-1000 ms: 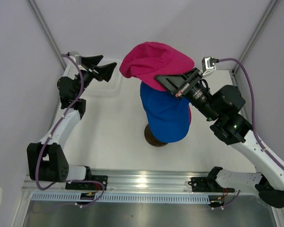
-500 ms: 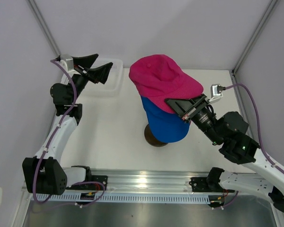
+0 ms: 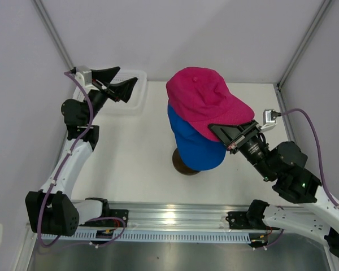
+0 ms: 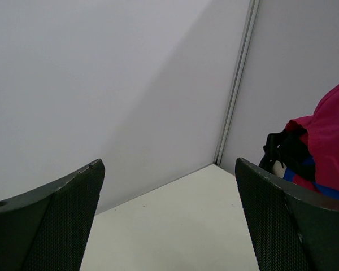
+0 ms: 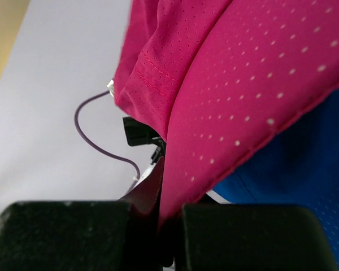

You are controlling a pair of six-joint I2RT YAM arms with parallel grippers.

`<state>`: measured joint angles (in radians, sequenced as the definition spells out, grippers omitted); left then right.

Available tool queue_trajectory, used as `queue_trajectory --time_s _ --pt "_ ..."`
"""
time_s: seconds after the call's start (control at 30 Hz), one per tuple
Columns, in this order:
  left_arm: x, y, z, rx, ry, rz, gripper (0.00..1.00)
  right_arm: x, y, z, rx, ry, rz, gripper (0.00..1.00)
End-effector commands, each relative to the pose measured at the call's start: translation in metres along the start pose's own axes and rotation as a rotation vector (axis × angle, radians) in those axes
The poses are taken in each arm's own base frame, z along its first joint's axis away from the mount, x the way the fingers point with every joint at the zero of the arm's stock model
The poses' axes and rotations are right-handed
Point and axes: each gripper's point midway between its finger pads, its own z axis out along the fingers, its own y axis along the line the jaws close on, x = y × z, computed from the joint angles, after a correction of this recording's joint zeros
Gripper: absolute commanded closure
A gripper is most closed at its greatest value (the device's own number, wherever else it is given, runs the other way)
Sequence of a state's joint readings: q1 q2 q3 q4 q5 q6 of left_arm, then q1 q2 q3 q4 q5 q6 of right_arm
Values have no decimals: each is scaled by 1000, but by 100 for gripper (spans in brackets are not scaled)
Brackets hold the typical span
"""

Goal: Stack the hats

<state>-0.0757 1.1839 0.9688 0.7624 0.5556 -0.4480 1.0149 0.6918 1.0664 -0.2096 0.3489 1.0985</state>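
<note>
A blue hat (image 3: pixel 196 145) sits on a stand whose dark round base (image 3: pixel 183 165) shows at mid-table. A magenta pink hat (image 3: pixel 206 99) hangs over it, overlapping its top and far side. My right gripper (image 3: pixel 233 135) is shut on the pink hat's brim; in the right wrist view the pink brim (image 5: pixel 237 113) runs down between the two fingers, with the blue hat (image 5: pixel 305 169) at the right. My left gripper (image 3: pixel 114 83) stands open and empty at the far left over a white basket (image 3: pixel 137 93). The left wrist view shows both fingers (image 4: pixel 56 220) wide apart and the pink hat (image 4: pixel 330 147) at the right edge.
White walls with metal corner posts close in the far side and both flanks. A metal rail (image 3: pixel 169 217) runs along the near edge between the arm bases. The right arm's purple cable (image 3: pixel 305 121) loops near the right wall.
My right gripper has carried the pink hat to the right and nearer, bringing it more squarely over the blue hat. The left arm rose a little, then barely shifted.
</note>
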Motion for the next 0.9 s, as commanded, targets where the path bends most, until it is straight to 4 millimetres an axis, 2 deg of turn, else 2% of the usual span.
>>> queue_trajectory --time_s 0.0,0.2,0.4,0.53,0.57,0.6,0.63,0.7,0.77,0.8,0.87 --pt "-12 -10 0 29 -27 44 1 17 -19 -5 38 59 27 100" --pt "-13 -12 -1 32 -28 46 1 33 -41 -13 42 111 0 100" --pt "-15 -22 -1 51 -32 53 0 47 -52 -15 41 163 -8 100" --pt "-18 -27 1 61 -39 54 1 66 -75 -18 70 226 -18 100" --pt "-21 -29 2 66 -41 55 1 69 -79 -19 77 236 -24 98" --pt "-19 -30 2 67 -36 52 1 71 -82 -21 83 247 -29 84" --pt "-21 -32 2 71 -39 53 1 70 -84 -24 87 246 -36 76" --pt "-22 -35 1 78 -41 54 0 68 -84 -28 82 242 -49 64" --pt "-22 -37 1 83 -42 53 1 59 -77 -34 53 214 -69 56" --pt "-21 -37 1 84 -37 48 0 54 -78 -36 62 196 -80 48" --pt "-23 -38 2 91 -36 43 0 42 -70 -44 41 163 -93 44"
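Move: Right hand still pinches the near edge of the upper pink hat's brim; that hat's middle is about 10 cm ahead, 3 cm left and 3 cm above. The blue hat it is to cover lies some 11 cm ahead, 5 cm left and 4 cm below, over the wooden stand's foot, about 14 cm ahead, 7 cm left and 42 cm down. From the left hand, the blue hat is roughly 26 cm right, 8 cm back and 4 cm lower. Pulling the pink brim down over the blue one, the right hand sinks about 9 cm and late on draws back some 3 cm, turning about 10 degrees counter-clockwise. Near the end its fingers open from shut to about half, loosening the pinch while the brim edge stays between them. The open left hand only drifts 2 cm back and right. ##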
